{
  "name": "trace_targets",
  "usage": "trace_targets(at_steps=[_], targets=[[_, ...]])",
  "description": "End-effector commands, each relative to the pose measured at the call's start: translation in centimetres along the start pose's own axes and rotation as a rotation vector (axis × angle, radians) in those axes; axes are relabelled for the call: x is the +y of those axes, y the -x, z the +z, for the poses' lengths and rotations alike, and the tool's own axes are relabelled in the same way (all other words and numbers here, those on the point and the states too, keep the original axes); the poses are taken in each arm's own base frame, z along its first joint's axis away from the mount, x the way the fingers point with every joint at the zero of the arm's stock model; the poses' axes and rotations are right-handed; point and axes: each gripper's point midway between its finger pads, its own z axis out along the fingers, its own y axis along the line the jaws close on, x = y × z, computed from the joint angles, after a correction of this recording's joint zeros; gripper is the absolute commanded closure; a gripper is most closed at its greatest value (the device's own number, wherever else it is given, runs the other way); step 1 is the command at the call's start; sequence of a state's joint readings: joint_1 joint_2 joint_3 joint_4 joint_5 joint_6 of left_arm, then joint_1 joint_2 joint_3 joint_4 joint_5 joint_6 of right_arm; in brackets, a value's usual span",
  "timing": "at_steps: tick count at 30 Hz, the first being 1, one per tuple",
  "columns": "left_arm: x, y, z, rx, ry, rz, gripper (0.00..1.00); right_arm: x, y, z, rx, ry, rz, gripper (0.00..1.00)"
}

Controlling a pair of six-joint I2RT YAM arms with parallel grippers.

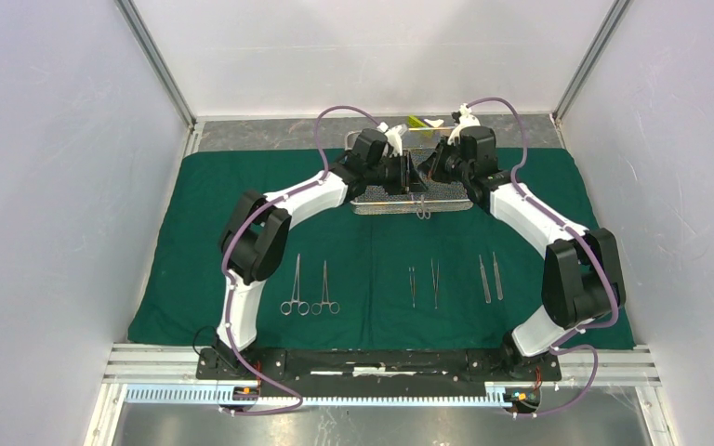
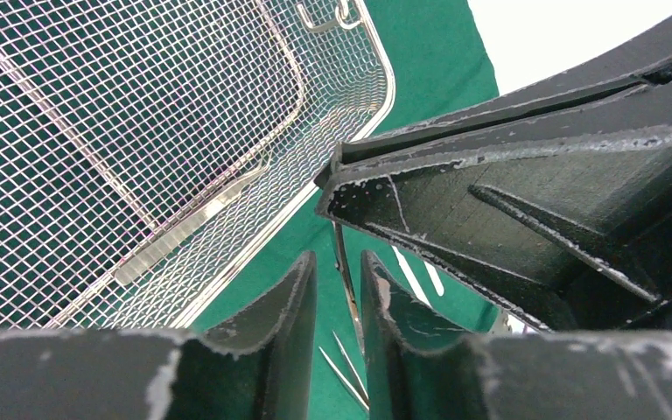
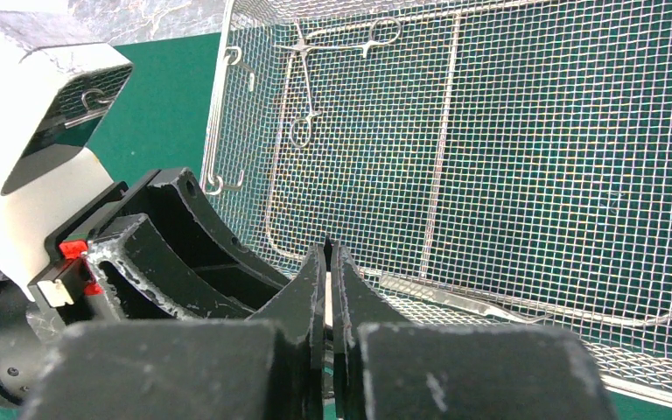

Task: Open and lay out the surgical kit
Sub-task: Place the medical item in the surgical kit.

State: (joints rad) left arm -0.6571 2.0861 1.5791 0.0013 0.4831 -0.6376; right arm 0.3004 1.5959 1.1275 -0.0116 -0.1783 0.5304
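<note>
The dark green cloth [image 1: 372, 260] lies spread flat, with the silver wire-mesh tray [image 1: 369, 203] at its back centre. Both grippers meet over the tray's front edge. My right gripper [image 3: 327, 251] is shut on a slim steel clamp [image 1: 422, 208], which hangs down with its ring handles lowest. My left gripper [image 2: 339, 259] has its jaws a narrow gap apart around that clamp's shaft [image 2: 343, 267], which runs close to one finger. Another ring-handled clamp [image 3: 304, 83] lies inside the tray [image 3: 577, 131]. Two clamps [image 1: 308, 290], two tweezers and two scalpel handles lie in a row on the cloth.
A small yellow-green object [image 1: 416, 122] sits behind the tray near the back wall. White walls enclose the table on three sides. The cloth's front edge ends just ahead of the arm bases [image 1: 372, 362].
</note>
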Motion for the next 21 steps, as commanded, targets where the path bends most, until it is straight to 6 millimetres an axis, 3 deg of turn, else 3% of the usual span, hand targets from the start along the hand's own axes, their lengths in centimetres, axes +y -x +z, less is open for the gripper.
trace_targets(at_steps=[1, 5, 10, 13, 21], targets=[[-1.7, 1.0, 0.4, -0.011, -0.052, -0.008, 0.71, 0.8, 1.6, -0.6, -0.061, 0.015, -0.01, 1.0], [-1.6, 1.0, 0.5, -0.01, -0.047, -0.005, 0.79, 0.8, 1.6, -0.7, -0.064, 0.017, -0.01, 1.0], [-1.6, 1.1, 0.2, -0.015, -0.041, 0.013, 0.97, 1.1, 1.8, -1.1, -0.071, 0.028, -0.021, 1.0], [-2.0, 1.2, -0.8, -0.025, -0.041, 0.036, 0.98, 1.7, 2.3, -1.5, -0.082, 0.057, -0.052, 0.99], [-3.2, -1.2, -5.3, 0.004, -0.077, 0.089, 0.98, 4.9, 3.9, -4.5, -0.134, 0.224, -0.234, 0.29]])
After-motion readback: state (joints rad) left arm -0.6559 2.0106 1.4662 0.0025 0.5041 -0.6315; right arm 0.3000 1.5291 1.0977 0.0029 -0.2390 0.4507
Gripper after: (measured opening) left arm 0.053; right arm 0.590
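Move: The ringed medical item already passes between the left hand's half-open fingers, its middle only about 2 cm back, 1 cm right and 1 cm below. The right hand still grips its tip end, with the middle some 5 cm back, 1 cm left and 3 cm below. From the left hand, the wire basket's middle is roughly 8 cm ahead, straight in line and 10 cm below; the tweezers pair lies about 17 cm back, 2 cm right and 12 cm below. Holding almost in place, the left hand closes its fingers on the item's shaft while the right keeps its grip on the tip end. Then the right fingers open wide and let go, the hand rising about 2 cm and easing back roughly 1 cm, as the left draws the item back and somewhat left, about 2.5 cm, away from the basket's middle. ##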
